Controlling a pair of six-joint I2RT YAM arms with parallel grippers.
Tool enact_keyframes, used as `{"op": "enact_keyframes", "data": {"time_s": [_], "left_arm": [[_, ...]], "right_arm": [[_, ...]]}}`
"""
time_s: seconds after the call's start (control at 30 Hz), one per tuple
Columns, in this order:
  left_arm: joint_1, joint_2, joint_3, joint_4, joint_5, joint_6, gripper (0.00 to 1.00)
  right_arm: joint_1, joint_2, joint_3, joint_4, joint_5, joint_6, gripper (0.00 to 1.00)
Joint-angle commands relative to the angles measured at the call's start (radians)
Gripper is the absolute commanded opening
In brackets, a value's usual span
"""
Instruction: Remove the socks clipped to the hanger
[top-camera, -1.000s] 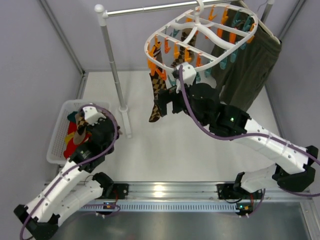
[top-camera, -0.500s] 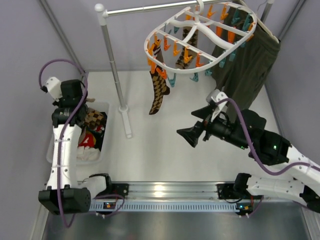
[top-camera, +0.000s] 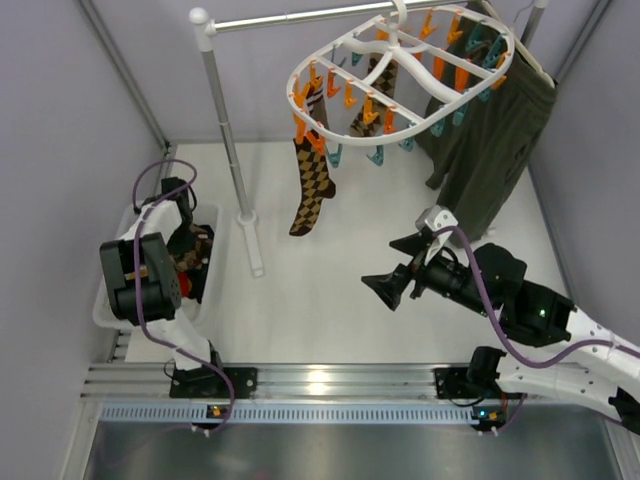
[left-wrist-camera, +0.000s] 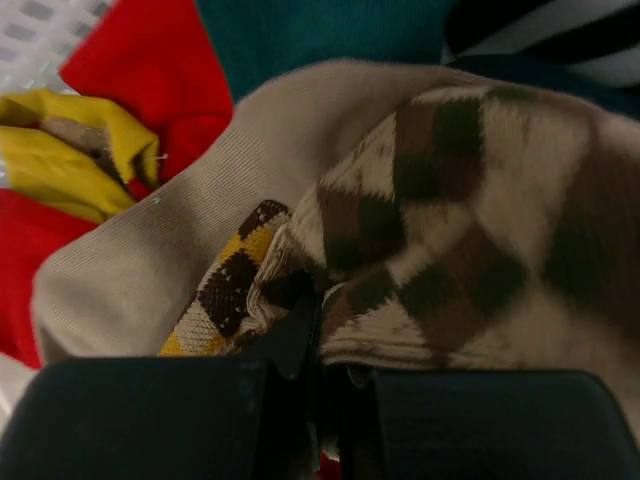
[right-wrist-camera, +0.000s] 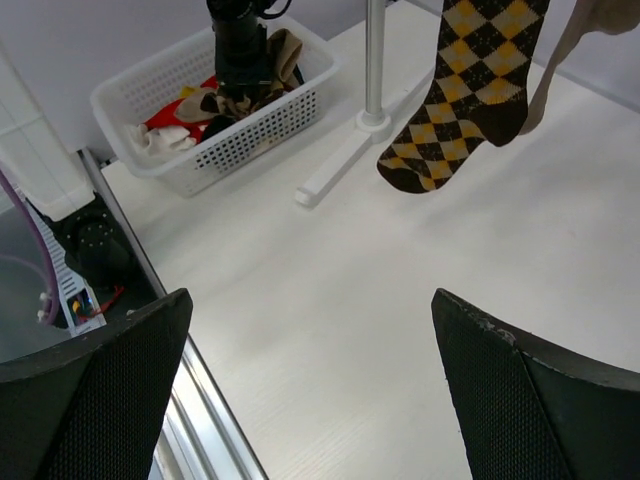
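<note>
The white oval hanger (top-camera: 400, 75) hangs from the rail with orange and teal clips. A brown and yellow argyle sock (top-camera: 312, 190) (right-wrist-camera: 470, 90) dangles from its near-left side, and a second brown sock (top-camera: 376, 80) hangs under its middle. My left gripper (top-camera: 190, 245) (left-wrist-camera: 322, 335) is down in the white basket (top-camera: 112, 300), shut on a brown and cream argyle sock (left-wrist-camera: 470, 230) bunched at its tips. My right gripper (top-camera: 395, 280) (right-wrist-camera: 315, 330) hovers open and empty over the table, right of and below the hanging sock.
The basket (right-wrist-camera: 300, 60) holds red, yellow, teal and tan clothes. The white rail stand post (top-camera: 228, 140) and its foot (right-wrist-camera: 335, 170) stand between basket and hanger. A dark olive garment (top-camera: 495, 140) hangs at back right. Walls close in both sides.
My left arm swung from raised at the far left down into the basket. The right arm, earlier up at the hanger, now sits pulled back. The hanging sock sways slightly.
</note>
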Motion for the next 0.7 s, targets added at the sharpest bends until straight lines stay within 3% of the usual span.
{"op": "enact_keyframes", "data": {"time_s": [0.0,0.1,0.13,0.2,0.23,0.37,0.43,0.47,0.57,0.67], "left_arm": [[0.017,-0.007,-0.042,0.014,0.046,-0.057,0.00],[0.021,-0.065,-0.044,0.011,0.012,-0.077,0.00],[0.024,-0.096,-0.047,0.011,0.001,-0.085,0.07],[0.026,-0.212,-0.053,0.010,-0.014,-0.106,0.21],[0.026,-0.249,-0.051,0.010,-0.019,-0.108,0.37],[0.026,-0.398,-0.007,0.007,-0.013,-0.086,0.72],[0.026,-0.472,0.002,0.005,-0.008,-0.074,0.83],[0.026,-0.495,0.005,0.004,-0.005,-0.068,0.98],[0.026,-0.584,0.013,0.010,0.047,-0.036,0.98],[0.023,-0.660,0.018,0.037,0.290,0.012,0.98]], "right_arm": [[-0.009,-0.018,-0.006,0.084,-0.006,-0.002,0.99],[-0.009,-0.035,-0.015,0.087,0.010,-0.002,0.99],[-0.009,-0.038,-0.016,0.087,0.013,-0.002,0.99],[-0.009,-0.050,-0.019,0.081,0.020,-0.002,0.99],[-0.009,-0.055,-0.019,0.080,0.034,-0.002,0.99],[-0.009,-0.061,-0.010,0.075,0.054,-0.002,0.99],[-0.009,-0.059,-0.004,0.067,0.060,-0.002,0.99],[-0.009,-0.055,-0.002,0.063,0.065,0.002,0.99],[-0.009,-0.058,-0.004,0.060,0.077,0.012,1.00],[-0.009,-0.075,-0.032,0.096,0.106,0.038,0.99]]}}
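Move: The left gripper is already down inside the laundry basket, still closed on the tan checkered sock, whose middle is about 3 cm to its right and 1 cm back. The plain beige sock lies some 4 cm to the hand's left and 3 cm back, the teal sock about 6 cm left and 3 cm ahead, the yellow sock roughly 9 cm back and 5 cm left. From the right gripper the checkered sock is about 46 cm left, 15 cm ahead and 27 cm below. Open the left gripper wide to let go of the checkered sock on the pile, then lift almost straight up out of the basket, some 19 cm, slowly at first and faster once the fingers part. As the hand climbs, tip the fingers from pointing down towards forward by about 35 degrees and let the hand ease back a couple of centimetres. ##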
